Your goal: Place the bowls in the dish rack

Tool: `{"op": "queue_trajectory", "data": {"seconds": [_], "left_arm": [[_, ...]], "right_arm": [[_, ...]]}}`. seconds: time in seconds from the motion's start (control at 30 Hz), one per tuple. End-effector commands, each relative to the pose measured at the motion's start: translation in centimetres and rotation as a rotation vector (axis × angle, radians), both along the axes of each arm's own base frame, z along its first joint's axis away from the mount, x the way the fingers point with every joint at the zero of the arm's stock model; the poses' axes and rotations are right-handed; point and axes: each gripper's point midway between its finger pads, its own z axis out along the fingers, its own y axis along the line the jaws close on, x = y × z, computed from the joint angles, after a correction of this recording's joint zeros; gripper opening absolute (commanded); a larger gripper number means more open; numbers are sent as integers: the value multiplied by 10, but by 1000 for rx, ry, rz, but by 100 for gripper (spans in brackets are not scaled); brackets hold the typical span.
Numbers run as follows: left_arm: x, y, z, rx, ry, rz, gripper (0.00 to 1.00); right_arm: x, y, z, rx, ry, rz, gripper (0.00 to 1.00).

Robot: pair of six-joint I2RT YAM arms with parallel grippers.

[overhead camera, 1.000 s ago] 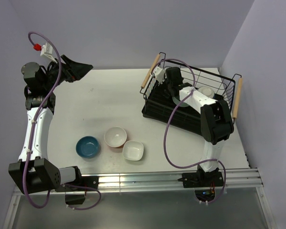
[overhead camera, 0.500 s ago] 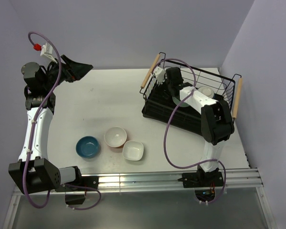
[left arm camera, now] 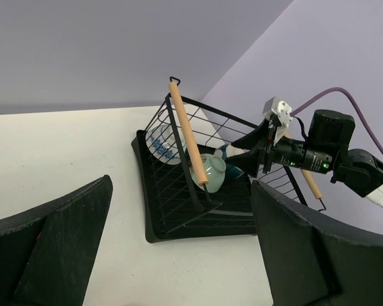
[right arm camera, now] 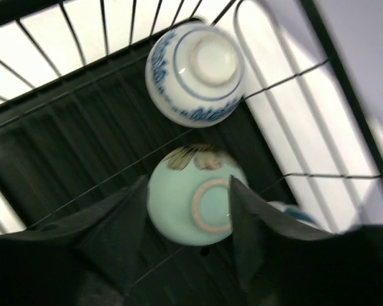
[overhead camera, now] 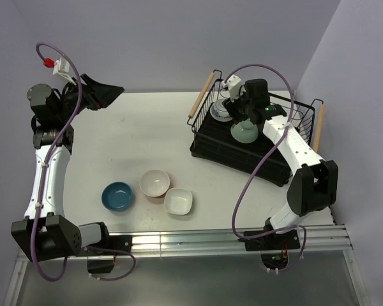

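The black wire dish rack [overhead camera: 208,144] stands at the back right. A mint green bowl [overhead camera: 242,132] and a blue-and-white patterned bowl [overhead camera: 219,113] lie in it, bottoms showing. My right gripper [overhead camera: 245,112] hovers just above the mint bowl [right arm camera: 193,205], closing, its fingers [right arm camera: 118,233] framing it from above without touching. On the table in front sit a blue bowl [overhead camera: 117,196], a white bowl with orange outside [overhead camera: 154,183] and a squarish white bowl [overhead camera: 179,201]. My left gripper [overhead camera: 105,92] is raised at the back left, open and empty.
The rack [left arm camera: 179,197] has a light wooden handle [overhead camera: 201,94] at each end. The right arm's purple cable [overhead camera: 258,67] arcs over the rack. Walls close in behind and to the right. The left wrist view shows bare table [left arm camera: 64,153] left of the rack.
My right arm has lifted higher over the rack. This uncovers the mint green and blue-and-white bowls. The left arm has not moved.
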Motion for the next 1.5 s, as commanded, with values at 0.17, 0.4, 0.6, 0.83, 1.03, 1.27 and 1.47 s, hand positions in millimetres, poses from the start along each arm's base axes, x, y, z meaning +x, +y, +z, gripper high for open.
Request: {"op": "queue_trajectory", "data": {"seconds": [0.17, 0.4, 0.6, 0.83, 1.03, 1.27, 1.47], "left_arm": [[-8, 1, 5, 14, -48, 4, 95], [-6, 0, 2, 7, -38, 3, 95], [-6, 1, 0, 7, -35, 2, 95], [-5, 1, -2, 17, -37, 4, 95], [-2, 2, -6, 16, -31, 6, 95], [1, 2, -7, 21, -30, 6, 94], [2, 3, -7, 31, -28, 13, 95]], "right_arm": [[-36, -6, -35, 258, 281, -111, 42], [-33, -9, -79, 257, 369, -181, 36], [-17, -17, -102, 217, 392, -232, 32], [-3, -30, -117, 142, 382, -261, 30], [14, -43, -110, 96, 328, -274, 30], [30, -50, -103, 56, 291, -271, 30], [43, -55, -104, 37, 279, -283, 30]]}}
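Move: The upside-down green bowl in the dish rack is roughly 4 cm ahead of the right hand, 3 cm to its right and 15 cm below. Beyond it, about 14 cm ahead of this hand and 6 cm to its left, sits the blue-and-white bowl; the teal bowl is some 7 cm ahead and 15 cm right. From the left hand the green bowl lies about 12 cm ahead, 40 cm right and 33 cm down. The right fingertips come against the near-left side of the green bowl and push it along the rack floor. First the hand sinks some 14 cm with a small draw back and to the right, tipping its fingers steeply down and partly closing them, then goes forward and right about 5 cm, rising slightly, turned a little clockwise. ##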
